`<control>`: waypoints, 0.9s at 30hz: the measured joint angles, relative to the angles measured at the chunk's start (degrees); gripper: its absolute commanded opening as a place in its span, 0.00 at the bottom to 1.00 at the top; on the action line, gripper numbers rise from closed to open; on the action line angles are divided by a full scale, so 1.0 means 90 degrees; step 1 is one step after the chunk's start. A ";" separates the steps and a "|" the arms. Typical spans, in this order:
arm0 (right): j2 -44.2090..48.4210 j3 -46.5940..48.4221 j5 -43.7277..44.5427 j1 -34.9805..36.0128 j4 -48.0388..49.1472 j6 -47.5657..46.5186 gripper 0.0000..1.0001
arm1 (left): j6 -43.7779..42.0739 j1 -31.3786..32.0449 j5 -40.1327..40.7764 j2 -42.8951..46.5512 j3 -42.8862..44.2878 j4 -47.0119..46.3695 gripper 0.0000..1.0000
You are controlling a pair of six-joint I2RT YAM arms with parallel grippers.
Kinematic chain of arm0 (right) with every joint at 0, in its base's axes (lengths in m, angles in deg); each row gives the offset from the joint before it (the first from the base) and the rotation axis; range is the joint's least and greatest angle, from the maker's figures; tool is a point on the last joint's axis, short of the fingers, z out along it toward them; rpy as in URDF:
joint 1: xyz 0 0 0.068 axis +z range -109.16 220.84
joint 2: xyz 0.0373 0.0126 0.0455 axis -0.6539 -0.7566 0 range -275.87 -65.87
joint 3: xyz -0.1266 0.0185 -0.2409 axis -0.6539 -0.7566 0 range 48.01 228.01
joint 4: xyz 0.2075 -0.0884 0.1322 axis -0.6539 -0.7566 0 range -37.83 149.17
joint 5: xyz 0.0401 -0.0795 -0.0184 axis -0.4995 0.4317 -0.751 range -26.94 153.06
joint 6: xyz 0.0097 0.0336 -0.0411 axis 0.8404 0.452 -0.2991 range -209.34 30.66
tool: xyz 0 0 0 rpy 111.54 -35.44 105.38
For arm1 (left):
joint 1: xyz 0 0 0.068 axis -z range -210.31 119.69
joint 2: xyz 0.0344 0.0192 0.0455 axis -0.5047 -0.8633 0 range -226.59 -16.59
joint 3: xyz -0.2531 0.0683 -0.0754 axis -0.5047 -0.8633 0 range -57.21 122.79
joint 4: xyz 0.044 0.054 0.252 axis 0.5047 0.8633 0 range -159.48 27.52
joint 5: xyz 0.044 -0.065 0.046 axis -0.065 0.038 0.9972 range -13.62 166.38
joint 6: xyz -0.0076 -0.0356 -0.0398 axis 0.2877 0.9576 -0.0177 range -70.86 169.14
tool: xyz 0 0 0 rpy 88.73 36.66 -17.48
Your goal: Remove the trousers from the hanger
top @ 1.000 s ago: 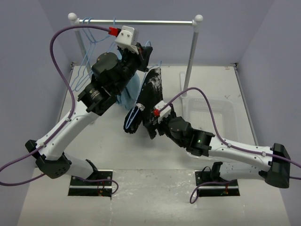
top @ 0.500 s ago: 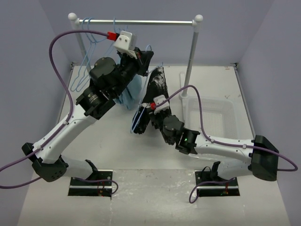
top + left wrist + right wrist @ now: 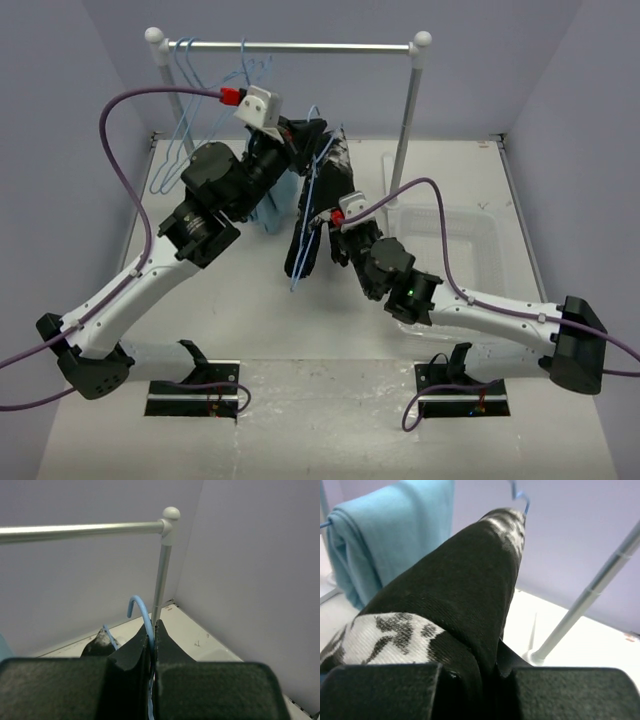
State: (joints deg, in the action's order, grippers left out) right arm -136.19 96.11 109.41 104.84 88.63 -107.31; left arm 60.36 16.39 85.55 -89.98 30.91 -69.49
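The black trousers with white speckled patches hang over the light-blue wire hanger, lifted off the table below the rail. My left gripper is shut on the hanger's hook just under its curve, with the wire pinched between the fingers. My right gripper is shut on a fold of the trousers at their lower part. A white patch lies beside the left finger. The hanger's lower bar is hidden under the fabric.
Several other blue hangers hang at the left end of the metal rail. A plain light-blue cloth hangs behind the trousers. The rail's right post and a white basket stand to the right.
My right gripper has gone from open to shut on the trousers. The right arm has raised the trousers, so they hang higher and more upright.
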 measured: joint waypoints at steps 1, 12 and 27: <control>0.0085 0.0032 0.0000 -0.0022 -0.0017 -0.0107 0.00 | -0.0002 0.0000 -0.0022 0.0085 -0.0192 -0.0112 0.00; 0.0894 0.0644 0.0024 -0.0090 0.0022 -0.1236 0.00 | 0.0306 0.0039 0.0857 0.0143 -0.1241 -0.0738 0.00; 0.2254 0.2217 -0.0566 -0.0107 -0.0801 -0.1530 0.00 | 0.0906 -0.0027 0.1600 -0.1287 -0.1343 -0.0192 0.00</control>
State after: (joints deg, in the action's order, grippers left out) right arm -115.91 116.07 104.31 103.88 81.41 -121.08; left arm 68.51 16.15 99.95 -101.56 18.82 -71.22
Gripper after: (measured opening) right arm 0.092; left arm 0.006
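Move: The right fingers already grip the black-and-white trousers, whose middle lies about 7 cm ahead and 3 cm left of them, a couple of centimetres higher; from the left hand, which holds the blue hanger by its neck, it is some 5 cm ahead, 3 cm right and 18 cm below. From the right hand, the blue cloth hangs roughly 20 cm ahead, 13 cm left and slightly higher, and the white tray lies about 8 cm ahead, 24 cm right, 30 cm below. Keeping its pinch on the trousers, the right hand hauls them up about 24 cm, drifting to the right and then swinging harder that way with some draw back towards the base, while its fingers tilt upward some 20 degrees and the wrist rolls left side up. Against this the left hand, still shut on the hanger's neck, lowers the hanger about 18 cm, easing forward as well, with its fingers tipping down and turning a little counter-clockwise. ##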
